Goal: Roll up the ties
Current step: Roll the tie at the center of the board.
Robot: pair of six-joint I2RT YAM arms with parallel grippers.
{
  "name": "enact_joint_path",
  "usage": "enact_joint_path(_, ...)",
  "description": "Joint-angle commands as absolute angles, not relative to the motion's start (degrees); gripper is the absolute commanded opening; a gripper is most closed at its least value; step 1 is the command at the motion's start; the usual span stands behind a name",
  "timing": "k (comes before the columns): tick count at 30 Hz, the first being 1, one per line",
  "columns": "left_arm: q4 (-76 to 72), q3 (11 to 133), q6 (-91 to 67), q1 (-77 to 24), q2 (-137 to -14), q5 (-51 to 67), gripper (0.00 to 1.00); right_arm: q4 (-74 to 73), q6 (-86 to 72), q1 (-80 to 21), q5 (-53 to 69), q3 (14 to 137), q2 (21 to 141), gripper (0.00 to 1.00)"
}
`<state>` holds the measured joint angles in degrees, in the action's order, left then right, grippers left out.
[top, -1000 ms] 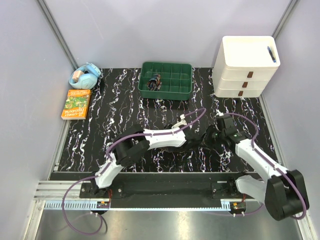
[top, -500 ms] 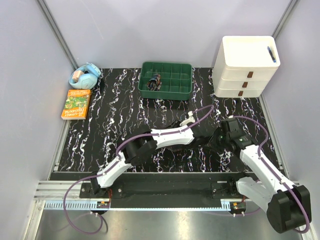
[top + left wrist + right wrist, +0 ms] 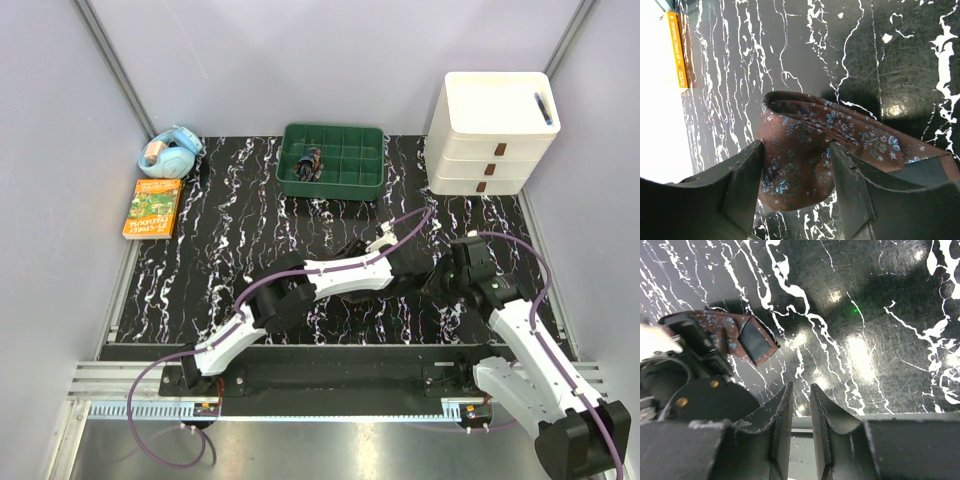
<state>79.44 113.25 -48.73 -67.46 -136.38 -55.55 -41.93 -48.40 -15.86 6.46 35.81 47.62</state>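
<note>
A dark brown tie (image 3: 805,130) with small blue flowers lies folded into a loose roll on the black marbled table (image 3: 790,45). My left gripper (image 3: 796,150) is open, one finger on each side of the roll. From the right wrist, the tie's end (image 3: 735,332) pokes out under the left gripper (image 3: 690,360), its dark lining showing. My right gripper (image 3: 801,390) hovers beside it, to the right. Its jaws are a narrow gap apart with nothing between them. From the top, the left gripper (image 3: 412,268) hides the tie and the right gripper (image 3: 447,275) faces it.
A green compartment tray (image 3: 372,186) at the back holds a dark rolled bundle (image 3: 310,163). A white drawer unit (image 3: 495,135) stands at the back right. An orange book (image 3: 152,208) and a blue object (image 3: 170,152) lie at the far left.
My left arm has reached further right and its jaws have opened off the tie roll. The right arm has drawn back to the right, away from the roll.
</note>
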Motion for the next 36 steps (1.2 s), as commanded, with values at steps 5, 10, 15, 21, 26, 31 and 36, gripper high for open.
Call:
enact_joint_path(5,84.9,115.1,-50.6,-69.2,-134.1,-52.2,0.63,-42.5,-48.6,-15.7,5.8,40.6,45.4,0.3)
enact_joint_path(10,81.2,114.3,-49.5,-69.3,-132.7,-49.4,0.61,-43.2,-48.9,-15.6,6.2,41.2,44.5,0.3)
enact_joint_path(15,78.4,113.6,-49.0,-69.4,-132.5,-45.7,0.58,-44.9,-49.0,-15.7,6.1,42.8,43.2,0.3)
enact_joint_path(21,80.4,115.1,-49.3,-70.8,-132.3,-48.3,0.65,-45.5,-49.2,-15.7,5.2,42.5,42.1,0.29)
enact_joint_path(26,78.5,111.5,-48.7,-71.1,-128.3,-49.6,0.91,-45.5,-49.1,-15.7,5.4,42.5,41.9,0.29)
enact_joint_path(31,77.0,111.8,-45.9,-71.1,-124.9,-49.0,0.96,-45.8,-49.0,-15.7,5.6,42.7,41.7,0.29)
enact_joint_path(36,70.2,107.2,-41.8,-69.4,-117.5,-45.5,0.98,-45.9,-49.0,-15.7,5.6,42.4,41.3,0.28)
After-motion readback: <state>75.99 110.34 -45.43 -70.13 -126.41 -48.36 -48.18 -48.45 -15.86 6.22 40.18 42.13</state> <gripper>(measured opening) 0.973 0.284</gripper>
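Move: The rolled part of the tie stands right between the left fingertips, its middle about 1 cm ahead and 2 cm below them. Its unrolled tail end lies some 10 cm to that hand's right and 3 cm back; the green tray is about 25 cm ahead, level with it sideways. From the right hand the roll lies roughly 18 cm left, 7 cm ahead and 6 cm lower. Left hand eases back 3 cm, opens wide off the tie roll and lifts 4 cm; right hand rises 3 cm. ##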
